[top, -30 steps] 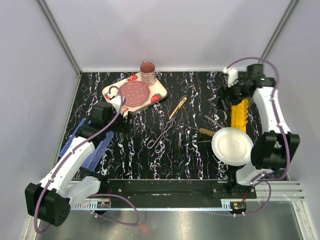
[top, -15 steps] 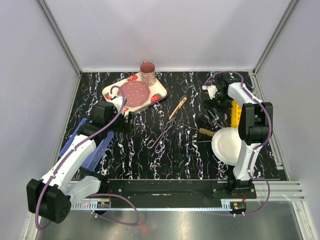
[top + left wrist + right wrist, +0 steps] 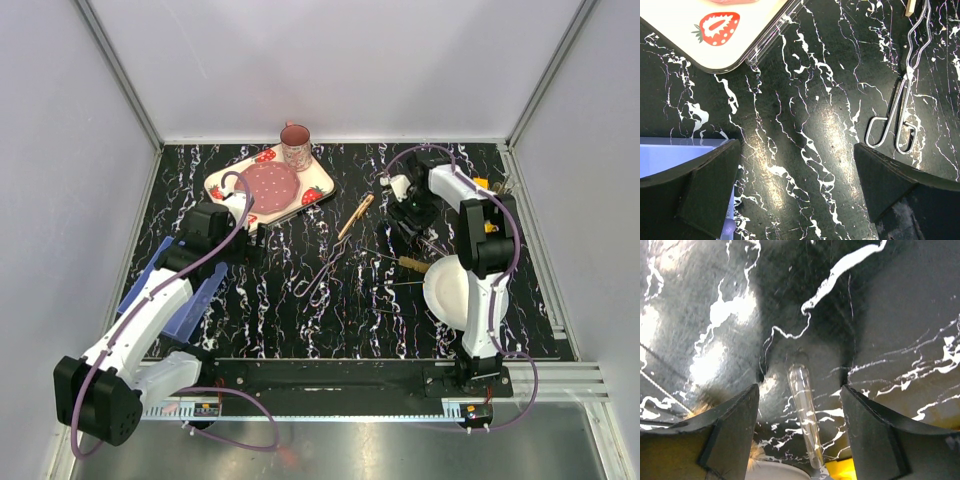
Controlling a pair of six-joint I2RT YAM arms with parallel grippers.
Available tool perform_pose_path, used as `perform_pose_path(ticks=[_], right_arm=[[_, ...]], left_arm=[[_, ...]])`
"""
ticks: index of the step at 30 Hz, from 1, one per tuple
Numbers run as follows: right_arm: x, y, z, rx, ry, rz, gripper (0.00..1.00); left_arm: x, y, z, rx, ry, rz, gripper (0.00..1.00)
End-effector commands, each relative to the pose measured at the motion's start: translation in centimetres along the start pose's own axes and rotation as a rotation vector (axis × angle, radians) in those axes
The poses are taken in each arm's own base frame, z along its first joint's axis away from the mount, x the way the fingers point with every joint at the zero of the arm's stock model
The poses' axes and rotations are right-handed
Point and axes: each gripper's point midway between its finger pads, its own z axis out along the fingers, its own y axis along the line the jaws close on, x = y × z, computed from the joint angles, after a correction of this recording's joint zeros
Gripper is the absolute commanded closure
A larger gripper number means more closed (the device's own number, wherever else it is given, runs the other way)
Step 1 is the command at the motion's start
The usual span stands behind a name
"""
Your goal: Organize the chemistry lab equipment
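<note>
A clear glass test tube [image 3: 805, 415] lies on the black marbled table between the fingers of my right gripper [image 3: 799, 390]. The jaws stand apart on either side of the tube without touching it. From above, my right gripper [image 3: 408, 222] hangs low over the table right of centre. A bent metal wire tong [image 3: 325, 268] lies mid-table, also seen as the tong [image 3: 902, 115] in the left wrist view. A wooden-handled tool [image 3: 355, 215] and a wire-handled brush [image 3: 412, 264] lie nearby. My left gripper [image 3: 252, 240] is open over bare table, and the left gripper [image 3: 796, 147] holds nothing.
The strawberry tray [image 3: 268, 185] with a pink mug [image 3: 295, 145] sits at the back. A white plate [image 3: 450, 290] lies at the right front, with a yellow rack [image 3: 487, 228] behind my right arm. A blue rack [image 3: 180, 290] lies under my left arm.
My right arm has swung left from the yellow rack and come down over the test tube, its jaws narrowing. The left arm has not moved.
</note>
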Motion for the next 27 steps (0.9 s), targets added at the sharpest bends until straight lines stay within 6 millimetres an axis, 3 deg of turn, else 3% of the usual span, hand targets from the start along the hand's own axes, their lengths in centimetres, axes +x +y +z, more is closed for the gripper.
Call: perform_pose_path(ticks=[1,6,12,16,21,27], right_arm=[[-0.7,-1.1,0.0,0.046,0.024,-0.013,0.31],[-0.4,-1.2,0.6,0.057,0.056,-0.039,0.43],[0.3,-0.4,1.6,0.054,0.107,-0.072,0.7],[0.0,-0.6,1.6,0.066,0.089,-0.084,0.78],[-2.9,-0.6,-0.8,0.057,-0.028,-0.111,0.83],[-7.8,0.1,-7.5,0.028,-0.27,-0.146,0.83]], left_arm=[[-1.4,0.0,0.2,0.0,-0.055,0.007,0.01],[-1.5,-0.1,0.2,0.003,-0.056,0.008,0.01],[-1.5,-0.1,0.2,0.003,-0.056,0.008,0.01],[-1.6,-0.1,0.1,0.003,-0.061,0.009,0.01],[-1.6,0.0,0.1,-0.001,-0.061,0.007,0.01],[-1.6,0.2,0.0,-0.014,-0.063,0.008,0.01]])
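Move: The test tube lies just under the open right fingers, about 1 cm lower, its middle roughly 3 cm to the right and 2 cm back, so the fingers straddle its forward-left end. The brush lies about 7 cm back and 2 cm left, the yellow rack some 13 cm right and 3 cm ahead, and the white plate 14 cm back and 9 cm right. From the left hand the tube is about 32 cm right, 11 cm ahead and 15 cm below. Settle the right gripper down barely 1 cm over the forward-left end of the test tube and shut the fingers from wide to nearly closed, pinching the glass between the tips. Let the wrist tilt and turn only some 5 degrees. With the tube held, start off forward, slightly left, and up, by about 2 cm in each of the forward and upward directions. ##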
